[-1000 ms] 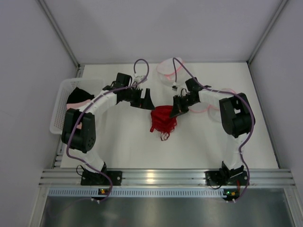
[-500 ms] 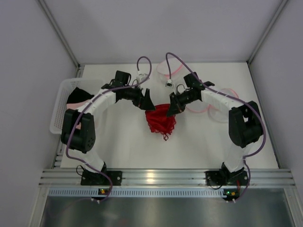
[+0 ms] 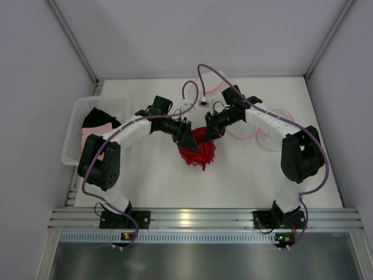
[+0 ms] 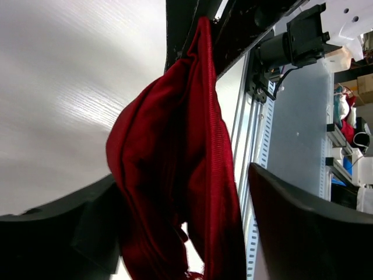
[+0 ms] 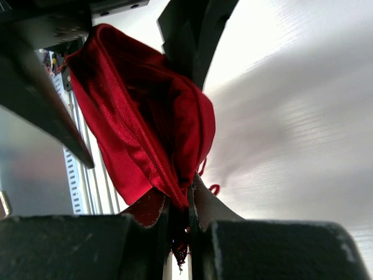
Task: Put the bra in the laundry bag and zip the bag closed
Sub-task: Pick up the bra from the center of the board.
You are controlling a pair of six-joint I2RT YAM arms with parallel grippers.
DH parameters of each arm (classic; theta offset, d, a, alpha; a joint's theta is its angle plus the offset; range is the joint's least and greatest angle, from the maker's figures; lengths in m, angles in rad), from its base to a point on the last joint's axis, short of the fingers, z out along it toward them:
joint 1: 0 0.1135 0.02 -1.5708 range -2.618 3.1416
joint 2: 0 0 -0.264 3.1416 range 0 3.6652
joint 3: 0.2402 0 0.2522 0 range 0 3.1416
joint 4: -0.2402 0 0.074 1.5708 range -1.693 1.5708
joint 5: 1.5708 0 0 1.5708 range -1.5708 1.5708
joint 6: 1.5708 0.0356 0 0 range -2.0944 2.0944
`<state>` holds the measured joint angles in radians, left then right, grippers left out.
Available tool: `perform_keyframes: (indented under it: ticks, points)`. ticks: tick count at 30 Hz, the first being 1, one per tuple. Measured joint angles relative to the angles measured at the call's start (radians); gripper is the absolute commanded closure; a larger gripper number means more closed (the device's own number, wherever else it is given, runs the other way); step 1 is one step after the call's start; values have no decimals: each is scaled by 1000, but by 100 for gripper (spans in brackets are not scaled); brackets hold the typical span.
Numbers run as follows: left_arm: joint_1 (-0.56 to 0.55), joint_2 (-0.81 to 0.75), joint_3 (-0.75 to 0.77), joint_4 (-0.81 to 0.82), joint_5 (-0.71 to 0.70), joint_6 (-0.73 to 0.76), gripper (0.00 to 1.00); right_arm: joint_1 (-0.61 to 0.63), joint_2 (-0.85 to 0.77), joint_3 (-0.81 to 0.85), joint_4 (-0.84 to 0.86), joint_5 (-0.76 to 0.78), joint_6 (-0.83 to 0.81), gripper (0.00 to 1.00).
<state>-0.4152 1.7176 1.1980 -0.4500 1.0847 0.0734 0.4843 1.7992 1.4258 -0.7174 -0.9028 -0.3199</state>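
The red bra (image 3: 198, 151) hangs bunched above the middle of the table. My right gripper (image 3: 211, 132) is shut on its top edge; in the right wrist view the red cloth (image 5: 140, 128) is pinched between the two fingers of that gripper (image 5: 179, 221). My left gripper (image 3: 187, 137) is open, one finger on each side of the hanging bra (image 4: 175, 163) with a gap left to the right finger (image 4: 303, 227). The laundry bag (image 3: 265, 139), white mesh with pink trim, lies flat on the table under the right arm.
A white basket (image 3: 76, 131) holding dark and pink garments stands at the table's left edge. Purple cables loop over both wrists near the back. The metal rail (image 3: 192, 219) with both arm bases runs along the near edge.
My left gripper has swung right and now straddles the bra. The right gripper has drawn the bra up and slightly left, so it hangs more bunched.
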Motion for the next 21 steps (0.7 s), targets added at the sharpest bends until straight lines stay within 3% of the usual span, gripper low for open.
perform_keyframes:
  ticks: [9,10,12,15,16,19,21]
  points:
    - [-4,40,11,1,3,-54,77,5,-11,22,-33,-3,8,100]
    - [-4,42,12,2,4,-67,92,5,-13,22,-35,-4,9,100]
    - [-4,42,13,9,3,-98,100,6,-16,22,-35,-3,9,97]
    - [-1,42,13,35,-6,-160,100,6,-26,23,-35,5,26,60]
    - [1,42,13,48,-8,-188,100,5,-31,25,-36,10,35,36]
    - [12,40,13,94,-31,-274,100,-14,-39,51,-43,16,64,24]
    - [25,34,13,114,-55,-319,100,-51,-48,75,-55,17,82,21]
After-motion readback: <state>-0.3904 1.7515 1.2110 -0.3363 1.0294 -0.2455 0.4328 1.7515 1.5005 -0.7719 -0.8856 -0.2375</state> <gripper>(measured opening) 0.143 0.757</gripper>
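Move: The left hand's open fingers already straddle an edge of the bra; its middle hangs roughly 1 cm back, 2 cm to the right and 5 cm below. From the right hand, still pinching it, that middle is about 4 cm back, 4 cm left and 5 cm down. A mesh bag lies some 21 cm right and 4 cm ahead of the right hand, another 23 cm straight ahead, both about 12 cm lower. The left hand pinches the bra and edges 2.5 cm forward; the right opens and rises 4 cm, coming free. ##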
